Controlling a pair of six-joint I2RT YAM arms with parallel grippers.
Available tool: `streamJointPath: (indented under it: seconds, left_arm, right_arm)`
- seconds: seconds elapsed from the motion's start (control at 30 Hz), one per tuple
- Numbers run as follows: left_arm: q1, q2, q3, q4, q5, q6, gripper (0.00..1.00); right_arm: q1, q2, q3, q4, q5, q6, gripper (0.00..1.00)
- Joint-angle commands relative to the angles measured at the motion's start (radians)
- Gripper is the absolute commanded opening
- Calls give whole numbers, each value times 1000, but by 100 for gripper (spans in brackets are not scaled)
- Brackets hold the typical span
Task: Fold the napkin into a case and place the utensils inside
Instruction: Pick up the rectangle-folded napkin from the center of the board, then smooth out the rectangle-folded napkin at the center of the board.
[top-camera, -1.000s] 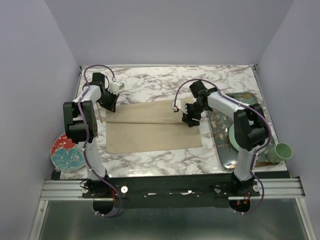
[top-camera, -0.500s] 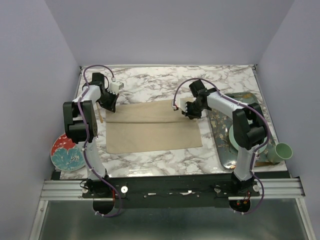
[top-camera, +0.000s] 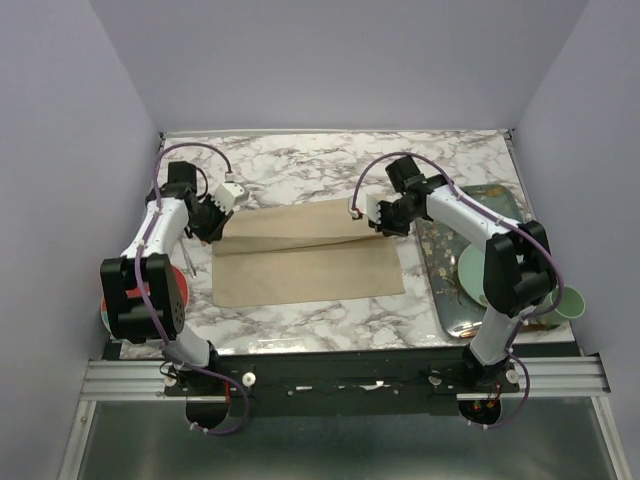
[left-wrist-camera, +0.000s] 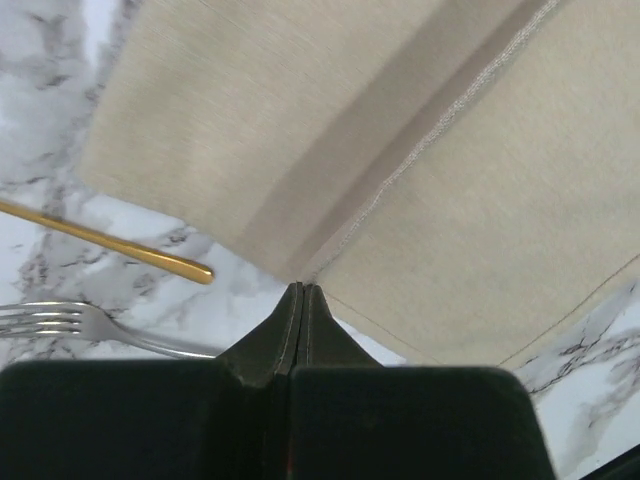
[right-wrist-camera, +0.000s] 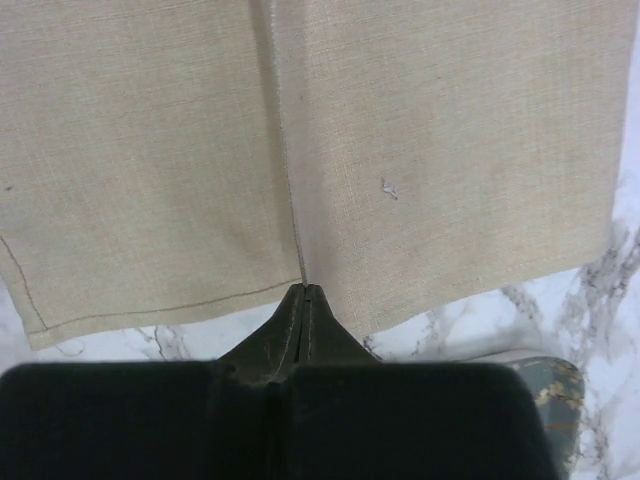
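Note:
The beige-tan napkin (top-camera: 300, 265) lies flat in the middle of the marble table, with a folded band along its far side. My left gripper (top-camera: 213, 226) is at its left edge and my right gripper (top-camera: 386, 230) at its right edge. In the left wrist view the jaws (left-wrist-camera: 300, 288) are shut, their tip on the napkin (left-wrist-camera: 450, 200) where the hemmed layer meets the edge. In the right wrist view the jaws (right-wrist-camera: 305, 290) are shut on the napkin's (right-wrist-camera: 450, 150) edge at the fold line. A gold utensil handle (left-wrist-camera: 110, 245) and a fork (left-wrist-camera: 80, 322) lie on the marble left of the cloth.
A red and blue floral plate (top-camera: 125, 308) sits at the front left, partly under the left arm. A dark patterned tray (top-camera: 450, 300) on the right holds a pale green plate (top-camera: 470, 275). A green cup (top-camera: 566, 302) stands at the far right front.
The left arm's elbow has swung out to the left and forward while its gripper stayed at the napkin's left edge. The right gripper has moved slightly away from the near edge.

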Motion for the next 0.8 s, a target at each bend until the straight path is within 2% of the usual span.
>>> streamJointPath:
  seconds: [0.0,0.27,0.43,0.6,0.77]
  left_arm:
    - [5,-48,-159,-63,20,193,0]
    - [3,-97,-358,35,-26,245,0]
    - [2,-101,-342,58,-19,205,0]
    - [2,-167,-267,-49,-5,219,0]
    - [3,-284,-280,-112,-38,260,0]
  right_arm:
    - [11,0,-49,-76,-31,15,1]
    - [48,4,-143,-44,-28,52,1]
    - [51,12,-114,-53,-12,71,1]
    - [51,-52,-85,-110,0,65,1]
    - [49,-115,-82,-190,-25,71,1]
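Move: The napkin's near edge is the place the held flap is going to. Its left corner lies about 15 cm back and 2 cm right of the left hand, 7 cm lower; its right corner is some 15 cm back and 4 cm right of the right hand, 5 cm lower. Down on the board, the fork sits roughly 6 cm left and 1 cm back of the left hand, and the gold utensil about 7 cm ahead and 4 cm left. The tray's middle is 22 cm right and 6 cm back of the right hand. The napkin's upper flap, still pinched at both ends of its edge, is drawn back and down over the near part: the left hand goes about 10 cm back and 7 down, turning slightly clockwise, the right 6 back and 4 down, its fingertips swinging back some ten degrees. Both then rise with shut fingers; the left climbs more and eases slightly forward. ##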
